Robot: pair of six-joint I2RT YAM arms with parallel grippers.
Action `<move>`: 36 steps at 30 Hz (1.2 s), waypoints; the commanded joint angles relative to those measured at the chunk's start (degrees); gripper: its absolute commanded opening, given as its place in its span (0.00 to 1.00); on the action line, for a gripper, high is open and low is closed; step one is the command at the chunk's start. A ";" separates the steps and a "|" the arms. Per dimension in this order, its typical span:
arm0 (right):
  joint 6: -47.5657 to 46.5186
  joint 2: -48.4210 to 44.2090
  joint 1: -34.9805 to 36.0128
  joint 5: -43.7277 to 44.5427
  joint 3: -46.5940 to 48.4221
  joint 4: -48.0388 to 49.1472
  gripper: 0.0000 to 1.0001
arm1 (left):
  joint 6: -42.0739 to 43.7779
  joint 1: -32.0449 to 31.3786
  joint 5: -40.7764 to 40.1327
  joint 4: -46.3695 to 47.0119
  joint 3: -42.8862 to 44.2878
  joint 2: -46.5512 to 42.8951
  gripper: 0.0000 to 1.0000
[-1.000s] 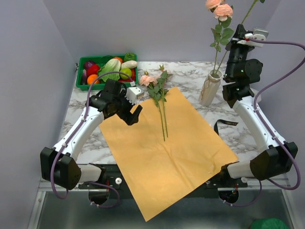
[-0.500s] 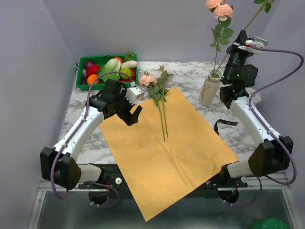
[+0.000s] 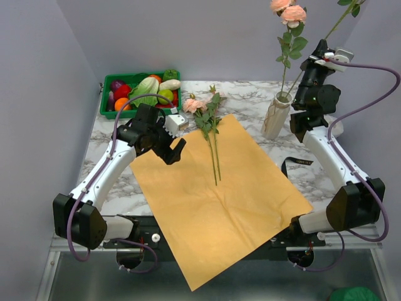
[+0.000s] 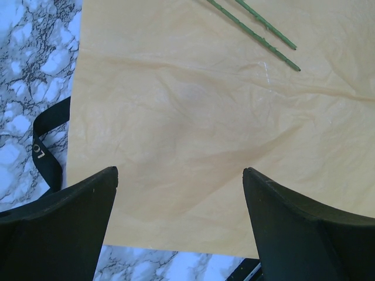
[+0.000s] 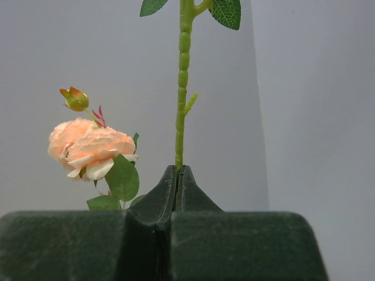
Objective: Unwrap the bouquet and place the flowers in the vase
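The orange-yellow paper sheet (image 3: 225, 200) of the bouquet lies spread flat on the marble table. Two pink flowers (image 3: 199, 108) lie at its far edge, their stems (image 4: 258, 32) on the paper. The beige vase (image 3: 275, 116) stands at the back right and holds roses (image 3: 289, 12). My right gripper (image 3: 311, 60) is above and to the right of the vase mouth. It is shut on the green stem (image 5: 183, 88) of another rose, which leans right with its lower end at the vase mouth. My left gripper (image 4: 180, 172) hangs open and empty over the paper's left part.
A green basket (image 3: 108, 113) of plastic vegetables and fruit stands at the back left. The black ribbon (image 3: 298, 162) lies on the marble right of the paper and shows as the ribbon (image 4: 47, 152) in the left wrist view. Grey walls close in on three sides.
My right gripper has tilted with the stem, so the flower's top leans further right. The left arm and the lying flowers have not moved.
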 commanded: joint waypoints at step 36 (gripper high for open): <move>9.81 -7.05 1.83 -3.42 -16.88 -4.78 0.57 | -0.23 1.05 2.33 0.41 0.45 -0.41 0.96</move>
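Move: The right gripper already holds a rose stem, its lower end apparently in the vase mouth. The vase's middle lies about 3 cm ahead, 5 cm left and 40 cm below that hand, its rim some 30 cm below. The standing rose's bloom is roughly 8 cm left, 6 cm ahead and 2 cm above; the white jar about 14 cm right, level fore and aft, 45 cm below. From the left hand, the vase is 19 cm ahead, 34 cm right, 8 cm below. Keep the stem pinched in the right gripper, ease it about a centimetre forward and right, then lower it some 10 cm towards the vase, feeding the stem down into the mouth. Near the bottom, drift left and slightly back, tipping the fingers down about 10 degrees, then open them to half and let go of the stem. ##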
